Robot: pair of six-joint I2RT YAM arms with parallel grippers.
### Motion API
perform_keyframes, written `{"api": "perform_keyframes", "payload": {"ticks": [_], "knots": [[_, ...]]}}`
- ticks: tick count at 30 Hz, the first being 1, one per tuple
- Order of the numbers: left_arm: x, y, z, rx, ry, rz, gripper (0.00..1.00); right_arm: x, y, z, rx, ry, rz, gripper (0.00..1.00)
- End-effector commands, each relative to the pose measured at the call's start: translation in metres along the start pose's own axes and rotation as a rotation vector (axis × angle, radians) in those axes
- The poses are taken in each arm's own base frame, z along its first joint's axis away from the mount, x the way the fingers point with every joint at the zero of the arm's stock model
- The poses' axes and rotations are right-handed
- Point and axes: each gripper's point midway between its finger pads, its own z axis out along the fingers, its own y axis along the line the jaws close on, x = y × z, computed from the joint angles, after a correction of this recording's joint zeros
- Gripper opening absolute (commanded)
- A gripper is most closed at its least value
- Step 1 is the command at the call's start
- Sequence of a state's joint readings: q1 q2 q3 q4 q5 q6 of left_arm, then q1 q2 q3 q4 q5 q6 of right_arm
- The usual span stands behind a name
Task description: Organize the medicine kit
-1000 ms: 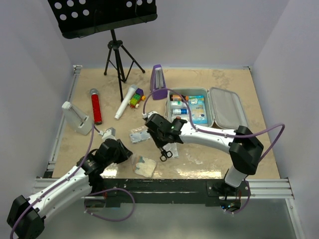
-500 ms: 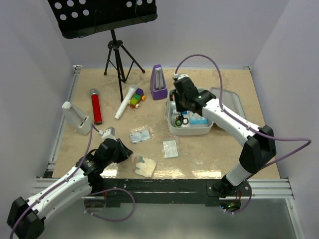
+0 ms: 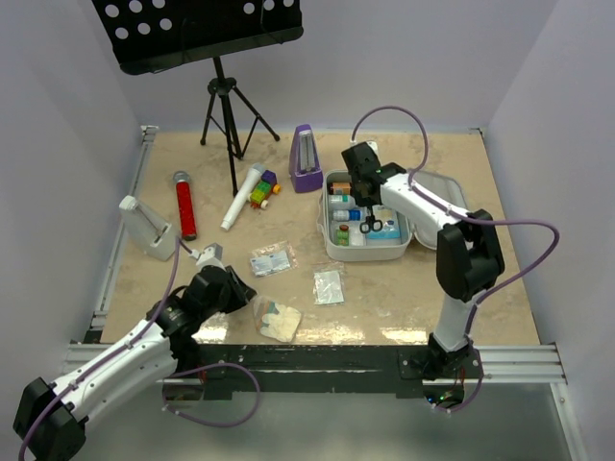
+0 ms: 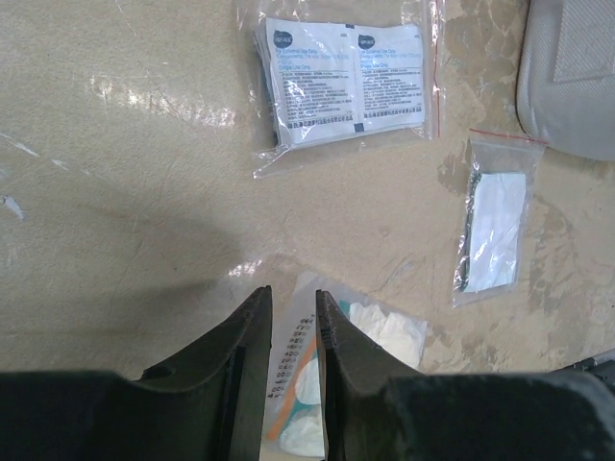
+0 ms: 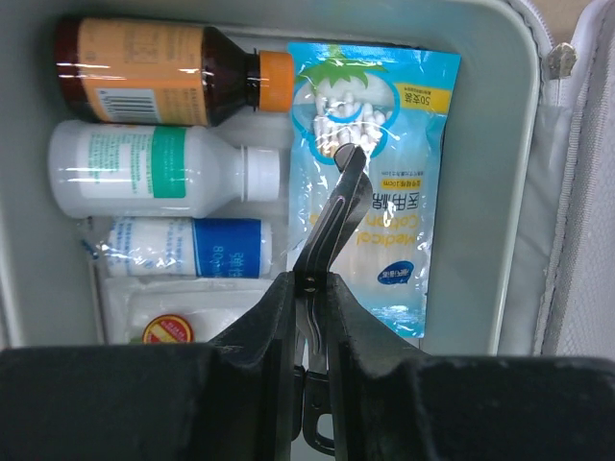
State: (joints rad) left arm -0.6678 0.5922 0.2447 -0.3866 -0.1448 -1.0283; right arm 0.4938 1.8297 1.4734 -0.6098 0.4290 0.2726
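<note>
The medicine kit point(image 3: 370, 254) lies open at the back right, its lid point(image 3: 452, 192) folded out to the right. My right gripper point(image 3: 369, 206) hangs over the kit's tray point(image 5: 485, 144), shut on black scissors point(image 5: 332, 226) whose blades point back over a blue cotton-swab pack point(image 5: 384, 144). A brown bottle point(image 5: 144, 72), a white bottle point(image 5: 154, 178) and a bandage roll point(image 5: 183, 247) lie in the tray. Low at the front left, my left gripper point(image 4: 292, 298) stands narrowly open above a clear bag of white cotton balls, nothing between its fingers.
A bag of sachets point(image 3: 271, 260) and a small zip bag point(image 3: 329, 286) lie between the arms. A purple metronome point(image 3: 306, 158), a music stand's tripod point(image 3: 226, 106), a white toy microphone point(image 3: 242, 195), a red tube point(image 3: 184, 204) and a white holder point(image 3: 149, 229) stand at the back and left.
My right arm carried the scissors from the middle of the table back and right to above the kit's tray. The left arm has not moved.
</note>
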Motion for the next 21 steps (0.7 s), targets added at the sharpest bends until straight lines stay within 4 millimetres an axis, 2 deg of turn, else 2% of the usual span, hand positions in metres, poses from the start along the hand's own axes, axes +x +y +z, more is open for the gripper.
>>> {"api": "perform_keyframes", "payload": {"ticks": [1,8,11,12,16,19,21], "knots": [[-0.013,-0.011,-0.003,0.023,-0.035,0.020,0.30,-0.023,-0.018,0.008,0.078,-0.069,0.034,0.00],[-0.011,-0.009,0.000,0.014,-0.029,0.028,0.30,-0.020,-0.026,0.031,0.124,-0.033,0.021,0.00],[-0.011,-0.007,0.000,0.009,-0.030,0.028,0.29,-0.019,-0.022,0.035,0.110,-0.023,0.018,0.00],[-0.010,-0.007,0.000,0.009,-0.028,0.031,0.30,-0.018,-0.022,0.036,0.113,-0.019,0.016,0.02],[-0.011,-0.007,0.000,0.013,-0.035,0.031,0.29,-0.022,-0.021,0.033,0.104,-0.029,0.032,0.28],[-0.011,-0.007,0.000,0.014,-0.034,0.031,0.30,-0.029,-0.024,0.021,0.097,-0.056,0.061,0.43],[-0.011,-0.007,0.000,0.013,-0.033,0.029,0.29,-0.034,-0.025,0.010,0.083,-0.076,0.074,0.49]]}}
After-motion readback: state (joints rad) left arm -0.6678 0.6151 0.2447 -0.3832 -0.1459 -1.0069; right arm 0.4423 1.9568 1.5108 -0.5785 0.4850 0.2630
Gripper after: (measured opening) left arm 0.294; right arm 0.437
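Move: The closed right hand holds the scissors inside the case; the middle of the blue cotton-swab packet lies about 3 cm ahead, 4 cm right and 6 cm below. The white bottle is roughly 4 cm ahead and 7 cm left of the hand, the orange-capped bottle 8 cm ahead and 8 cm left, both some 5 cm below. From the left hand, the packet is around 22 cm ahead, 37 cm right and 4 cm lower. The right hand lowers the scissors about 4 cm, easing right and forward, onto the blue packet, then opens. ##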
